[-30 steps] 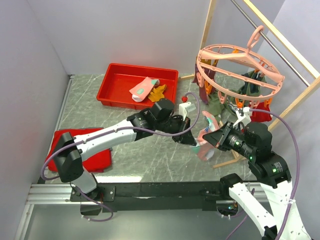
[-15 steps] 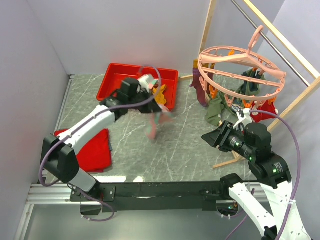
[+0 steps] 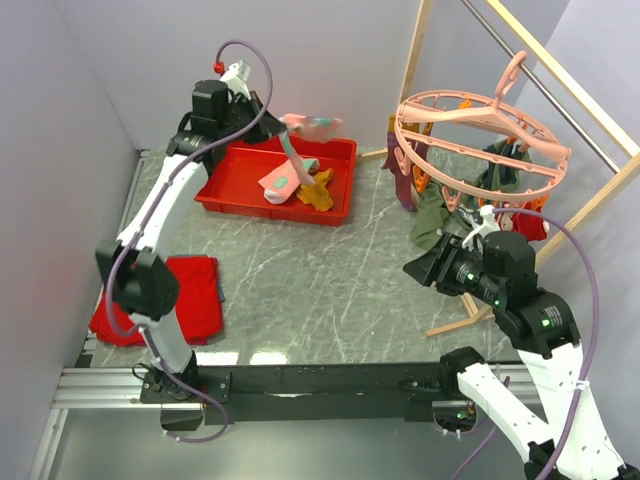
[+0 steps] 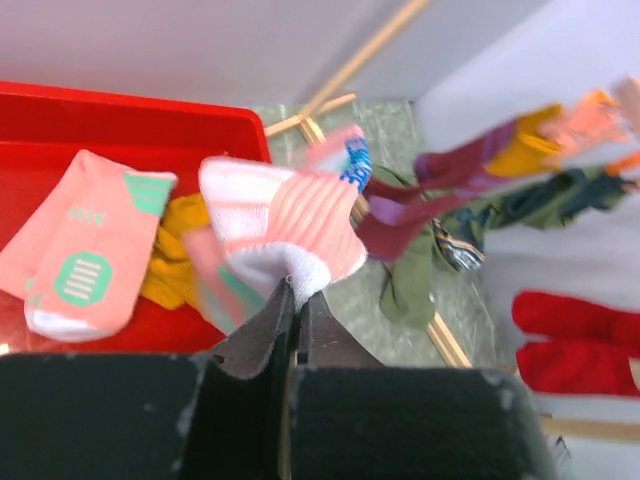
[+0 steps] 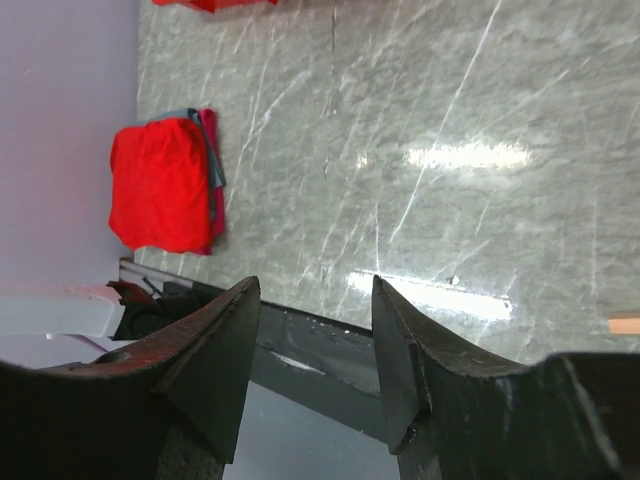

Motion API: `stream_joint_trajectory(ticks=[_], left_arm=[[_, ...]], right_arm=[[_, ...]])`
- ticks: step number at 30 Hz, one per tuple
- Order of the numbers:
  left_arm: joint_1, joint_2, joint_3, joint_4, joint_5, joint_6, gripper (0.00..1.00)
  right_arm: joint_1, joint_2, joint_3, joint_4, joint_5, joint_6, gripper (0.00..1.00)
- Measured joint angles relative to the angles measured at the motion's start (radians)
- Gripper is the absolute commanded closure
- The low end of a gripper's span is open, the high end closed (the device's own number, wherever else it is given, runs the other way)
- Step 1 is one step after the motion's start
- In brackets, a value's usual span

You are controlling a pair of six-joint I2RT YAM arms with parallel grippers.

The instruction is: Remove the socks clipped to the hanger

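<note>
My left gripper [image 3: 278, 127] reaches to the back left and is shut on the white cuff of a pink sock [image 3: 310, 124], which hangs blurred above the red tray [image 3: 232, 187]. In the left wrist view the jaws [image 4: 295, 290] pinch that pink sock [image 4: 285, 220]. In the tray lie a pink sock with mint patches [image 3: 281, 181] and a mustard sock [image 3: 316, 190]. The pink ring hanger [image 3: 480, 130] hangs at the right, with maroon [image 3: 404, 186], olive green [image 3: 432, 215] and red [image 3: 521, 226] socks clipped to it. My right gripper [image 3: 425, 268] stands open and empty just below the hanger.
A flat red cloth [image 3: 165, 295] lies at the left near the front edge and also shows in the right wrist view [image 5: 165, 185]. A wooden-framed rail [image 3: 560, 90] carries the hanger, its foot [image 3: 455, 325] resting on the grey marbled table.
My left arm swung from mid-table to the back left, carrying the pink sock away from the hanger to above the tray. My right gripper opened, letting go of that sock.
</note>
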Motion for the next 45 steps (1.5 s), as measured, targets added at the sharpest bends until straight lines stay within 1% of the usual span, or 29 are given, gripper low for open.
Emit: stream_joint_trajectory(ticks=[2,3,5,8,10,12,14,17,21,24,25,27,29,32,36,38,43,45], left_arm=[[0.017,0.058,0.021,0.021,0.016,-0.017,0.80],[0.023,0.084,0.025,0.028,0.024,-0.025,0.67],[0.032,0.151,0.037,0.040,0.049,-0.051,0.51],[0.036,0.225,0.039,0.038,0.068,-0.073,0.41],[0.035,0.260,0.039,0.028,0.066,-0.074,0.27],[0.030,0.270,0.039,0.008,0.050,-0.050,0.16],[0.019,0.270,0.049,-0.007,0.038,-0.024,0.16],[-0.002,0.269,0.058,0.036,0.054,-0.009,0.16],[-0.042,0.264,-0.008,0.211,0.132,-0.013,0.13],[-0.089,0.265,-0.052,0.306,0.171,0.001,0.12],[-0.120,0.275,-0.056,0.341,0.187,0.015,0.12],[-0.171,0.306,-0.038,0.401,0.208,0.047,0.12],[-0.212,0.355,0.010,0.452,0.226,0.061,0.09],[-0.256,0.418,0.035,0.559,0.249,0.072,0.08],[-0.272,0.476,0.038,0.663,0.265,0.086,0.04],[-0.277,0.502,0.047,0.703,0.265,0.091,0.05],[-0.291,0.576,0.113,0.772,0.234,0.108,0.04],[-0.302,0.604,0.137,0.796,0.214,0.108,0.08]], right_arm=[[0.000,0.005,0.026,-0.011,0.014,-0.010,0.44],[0.000,0.006,0.037,-0.015,0.020,-0.013,0.44],[0.000,0.010,0.058,-0.025,0.031,-0.020,0.44],[0.000,0.014,0.074,-0.037,0.049,-0.030,0.43],[0.000,0.019,0.075,-0.049,0.057,-0.034,0.43],[0.000,0.027,0.075,-0.058,0.063,-0.039,0.43],[0.000,0.039,0.075,-0.062,0.064,-0.042,0.43],[0.000,0.055,0.075,-0.065,0.065,-0.045,0.43],[0.000,0.074,0.075,-0.066,0.065,-0.050,0.43],[0.000,0.084,0.076,-0.075,0.065,-0.055,0.43],[0.000,0.085,0.077,-0.080,0.065,-0.055,0.43],[0.000,0.089,0.084,-0.096,0.067,-0.055,0.43],[0.000,0.092,0.101,-0.120,0.070,-0.056,0.42],[0.000,0.092,0.138,-0.156,0.079,-0.056,0.42],[0.000,0.092,0.191,-0.209,0.093,-0.057,0.42],[0.000,0.092,0.210,-0.236,0.101,-0.060,0.42],[0.000,0.098,0.238,-0.296,0.108,-0.065,0.42],[0.000,0.103,0.253,-0.318,0.111,-0.067,0.42]])
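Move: Below and ahead of the left hand, which still holds a pink-and-white sock, lies the red box, its middle about 9 cm forward, 2 cm left and some 31 cm down. In it, the pink sock lies 9 cm ahead and 1 cm right of this hand, the yellow sock 7 cm ahead and 10 cm right. The maroon sock hangs 4 cm ahead, 31 cm right, 15 cm lower. From the right hand, the box is 41 cm ahead, 35 cm left, 24 cm below. Lowering the held sock over the red box, the left hand sinks about 12 cm while easing 5 cm forward, and its fingers spread wide to let go. It then swings some 22 cm right and slightly back, yawing about 30 degrees clockwise and levelling out, open fingers towards the hanging maroon sock. The empty right hand drifts about 4 cm right and back. ##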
